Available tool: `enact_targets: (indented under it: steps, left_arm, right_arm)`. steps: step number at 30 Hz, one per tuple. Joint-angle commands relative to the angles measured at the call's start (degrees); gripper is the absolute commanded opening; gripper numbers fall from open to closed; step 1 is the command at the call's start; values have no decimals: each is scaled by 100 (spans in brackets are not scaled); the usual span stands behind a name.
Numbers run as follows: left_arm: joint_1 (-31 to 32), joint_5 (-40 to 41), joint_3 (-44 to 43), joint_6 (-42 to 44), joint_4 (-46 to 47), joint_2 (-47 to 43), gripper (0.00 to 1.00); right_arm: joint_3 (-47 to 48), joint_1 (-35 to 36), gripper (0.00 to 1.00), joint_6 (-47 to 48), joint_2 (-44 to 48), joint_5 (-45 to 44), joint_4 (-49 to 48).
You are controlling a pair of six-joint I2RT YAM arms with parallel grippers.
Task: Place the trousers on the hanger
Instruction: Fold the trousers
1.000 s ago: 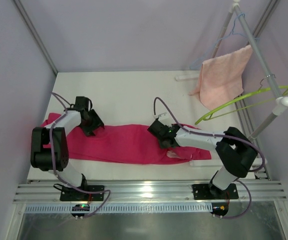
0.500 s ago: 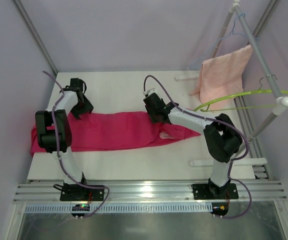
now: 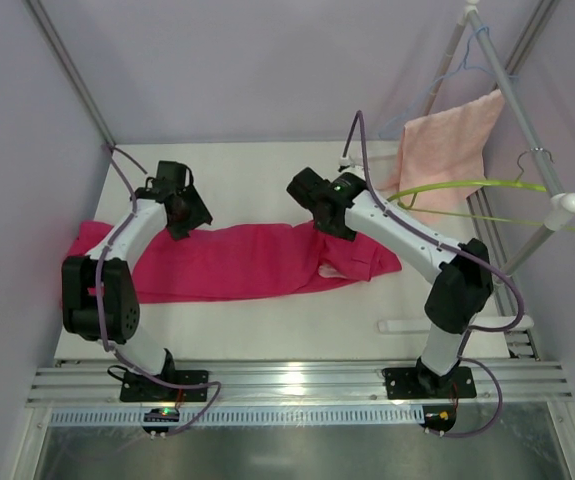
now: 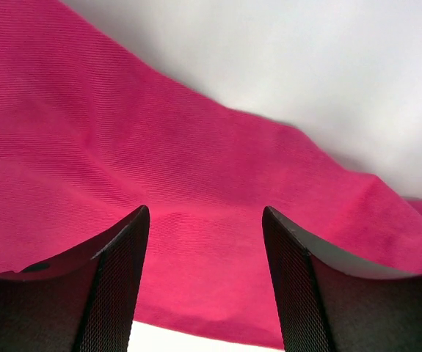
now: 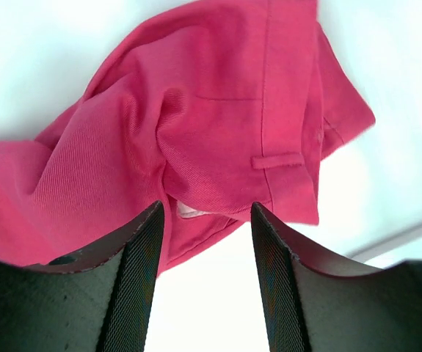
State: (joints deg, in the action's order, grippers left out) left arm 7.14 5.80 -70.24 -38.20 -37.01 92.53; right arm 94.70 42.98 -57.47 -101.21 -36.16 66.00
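The magenta trousers (image 3: 237,262) lie stretched left to right across the white table, waist end at the right (image 5: 233,117) with a belt loop showing. My left gripper (image 3: 184,217) hovers over the leg part (image 4: 159,147), open (image 4: 205,213), nothing between its fingers. Over the waist end my right gripper (image 3: 319,212) is also open (image 5: 206,207) and holds nothing. The lime-green hanger (image 3: 467,186) hangs from the rack's slanted pole at the right, above the table's far right corner.
A pale pink towel (image 3: 447,150) hangs on the slanted rack pole (image 3: 522,120), with a light-blue wire hanger (image 3: 445,78) behind it. White rack feet (image 3: 452,323) lie on the table at the right. Purple walls enclose the table.
Both grippers have moved toward the back of the table and lifted off the cloth. The trousers have shifted back and left. The green hanger has swung more level.
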Motion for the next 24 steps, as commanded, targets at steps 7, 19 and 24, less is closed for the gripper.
enact_targets:
  steps: [7, 19, 24]
  left_arm:
    - [-63, -1328, -34, 216, 19, 195, 64]
    - [-63, -1653, 54, 594, -16, 916, 62]
    - [-55, -1539, 203, 620, 28, 872, 62]
  right_arm:
    - [190, 184, 54, -2743, -681, -402, 1768]
    - [-55, 211, 55, -4790, -839, -93, 2225]
    - [-355, -17, 58, -4967, -857, 3, 2225]
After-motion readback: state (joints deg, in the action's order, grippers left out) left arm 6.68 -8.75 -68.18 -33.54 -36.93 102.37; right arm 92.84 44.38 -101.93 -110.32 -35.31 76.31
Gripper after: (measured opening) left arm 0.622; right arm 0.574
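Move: The folded trousers lie below both hands. The left hand's spot, a crease across the leg, is about 3 cm back, 4 cm right and 9 below it, with the leg's cuff end some 28 cm to that hand's left and 4 cm back. The fold by the white patch is roughly 5 cm back and 1 cm right of the right hand, 16 below; the waistband corner is about 11 cm right and 8 cm back. Over the trouser leg's crease the left hand sinks some 6.5 cm, easing right and a little back, tipping its fingers further down and bringing the open tips close to the cloth. Towards the fold by the white patch the right hand drops about as far, slightly back, turning some 35 degrees clockwise with fingers still parted and clear of the fabric. ##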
